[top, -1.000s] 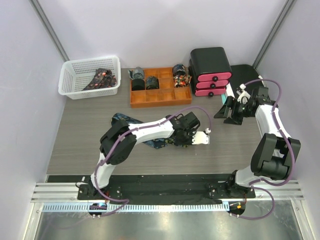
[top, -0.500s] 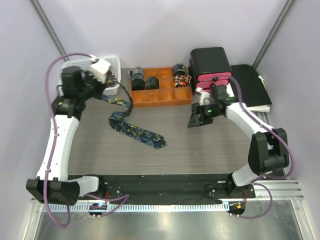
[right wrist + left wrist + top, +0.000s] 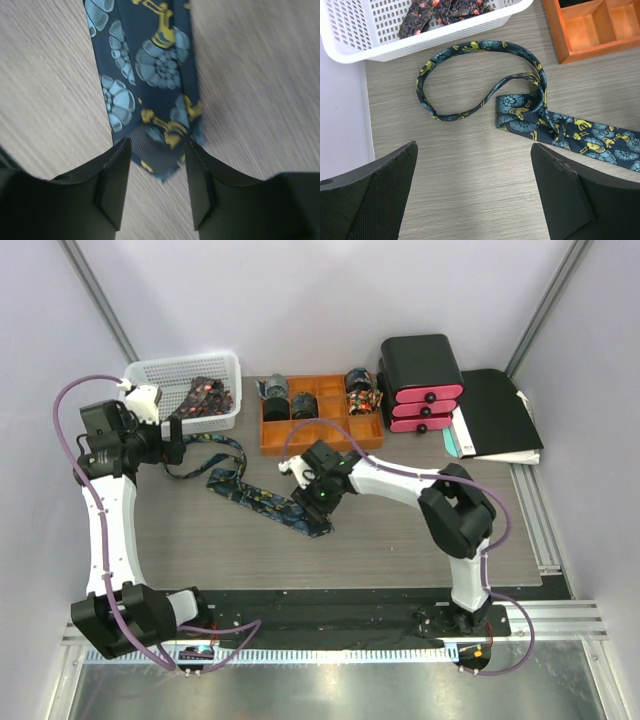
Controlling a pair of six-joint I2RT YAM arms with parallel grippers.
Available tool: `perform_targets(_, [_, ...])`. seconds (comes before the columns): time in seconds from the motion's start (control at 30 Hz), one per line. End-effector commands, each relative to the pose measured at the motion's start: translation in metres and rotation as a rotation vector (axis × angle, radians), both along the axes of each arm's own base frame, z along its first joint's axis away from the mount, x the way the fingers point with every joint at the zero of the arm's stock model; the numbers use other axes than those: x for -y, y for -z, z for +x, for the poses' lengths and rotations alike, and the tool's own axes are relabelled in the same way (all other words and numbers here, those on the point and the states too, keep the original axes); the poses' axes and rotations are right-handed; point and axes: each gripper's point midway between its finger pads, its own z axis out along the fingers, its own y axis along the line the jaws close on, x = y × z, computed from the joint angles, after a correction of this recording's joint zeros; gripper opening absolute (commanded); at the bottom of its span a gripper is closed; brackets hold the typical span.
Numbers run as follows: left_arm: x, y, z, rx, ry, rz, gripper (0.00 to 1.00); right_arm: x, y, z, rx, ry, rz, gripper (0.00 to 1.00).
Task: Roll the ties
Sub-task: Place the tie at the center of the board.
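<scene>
A dark navy tie (image 3: pixel 260 502) with teal and gold patterns lies unrolled on the table. Its narrow end curls in a loop (image 3: pixel 480 47) beside the basket, and its wide pointed end (image 3: pixel 150 65) reaches the table's middle. My left gripper (image 3: pixel 172 443) hovers at the left, open wide over bare table (image 3: pixel 474 147), with the loop just ahead of it. My right gripper (image 3: pixel 318 502) is down over the wide end, open. Its fingers stand either side of the pointed tip (image 3: pixel 157 142) and brush its edges. Rolled ties (image 3: pixel 275 390) sit in the orange tray (image 3: pixel 320 435).
A white basket (image 3: pixel 140 410) at the back left holds loose red-patterned ties (image 3: pixel 205 395). A black box with pink drawers (image 3: pixel 425 390) and a black folder (image 3: pixel 495 410) stand at the back right. The orange tray's corner (image 3: pixel 580 35) is near the loop.
My left gripper carried the tie's narrow end up toward the basket, let it go and opened wide. My right arm swept from the back right to the tie's wide end, its jaws narrowing.
</scene>
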Motion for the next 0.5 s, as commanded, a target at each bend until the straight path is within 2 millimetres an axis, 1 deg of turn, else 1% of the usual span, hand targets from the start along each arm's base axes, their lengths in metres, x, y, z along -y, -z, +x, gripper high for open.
perform_targets(0.0, [0.007,-0.019,0.001,0.042,0.021,-0.021,0.94,-0.012,0.011,0.014,0.087,-0.027,-0.056,0.49])
perform_targets(0.03, [0.006,-0.018,0.002,0.038,0.022,-0.023,0.94,-0.007,0.018,0.011,0.081,-0.031,-0.078,0.47])
perform_targets(0.07, [0.007,-0.016,0.002,0.035,0.027,-0.022,0.94,-0.003,0.022,0.009,0.080,-0.046,-0.094,0.43])
perform_targets(0.1, [0.008,-0.015,0.003,0.030,0.034,-0.028,0.94,0.008,0.033,0.003,0.069,-0.053,-0.131,0.40])
perform_targets(0.13, [0.009,-0.014,0.003,0.026,0.042,-0.031,0.94,0.017,0.038,0.002,0.078,-0.053,-0.166,0.37])
perform_targets(0.17, [0.012,-0.012,0.003,0.021,0.061,-0.035,0.93,0.027,0.044,0.001,0.088,-0.070,-0.199,0.30])
perform_targets(0.2, [0.013,-0.011,0.003,0.017,0.067,-0.043,0.94,0.043,0.055,-0.007,0.073,-0.073,-0.243,0.26])
perform_targets(0.23, [0.014,-0.008,0.004,0.010,0.071,-0.049,0.94,0.054,0.056,-0.008,0.083,-0.071,-0.269,0.16])
perform_targets(0.27, [0.015,-0.007,0.004,0.004,0.077,-0.055,0.94,0.069,0.057,-0.006,0.075,-0.052,-0.286,0.11])
perform_targets(0.3, [0.019,-0.006,0.004,0.000,0.098,-0.064,0.92,0.088,0.066,-0.014,0.052,-0.062,-0.324,0.06])
perform_targets(0.33, [0.021,0.001,0.002,-0.027,0.114,-0.078,0.92,0.100,0.059,-0.013,0.067,-0.052,-0.330,0.01])
perform_targets(0.37, [0.025,0.004,0.002,-0.036,0.150,-0.072,0.92,0.114,0.058,-0.013,0.062,-0.043,-0.343,0.01])
perform_targets(0.4, [0.031,0.007,0.000,-0.045,0.191,-0.087,0.91,0.146,0.065,-0.018,0.031,-0.037,-0.389,0.01])
perform_targets(0.43, [0.037,0.016,-0.005,-0.083,0.222,-0.105,0.90,0.165,0.062,-0.018,0.028,-0.022,-0.403,0.01])
perform_targets(0.47, [0.041,0.022,-0.008,-0.105,0.255,-0.098,0.90,0.182,0.051,-0.020,0.035,-0.021,-0.410,0.01])
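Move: Just beneath the open right fingers, about 3 cm down and 1 cm to the left, lies the wide end of the tie. From the right hand, the tie's folded part is roughly 20 cm left and 7 cm ahead, the thin loop 26 cm left and 13 cm ahead, and the orange tray's middle some 22 cm straight ahead. From the raised left hand, that wide end lies about 34 cm right, 10 cm back and 24 cm below. Sinking about 3 cm onto the wide end of the tie, the right hand shuts its half-open fingers and pinches the cloth a little in from the tip, then, staying low, drags the tie some 6 cm to the right, picking up speed. The left hand, still wide open and empty, only eases about 2 cm right and down. ##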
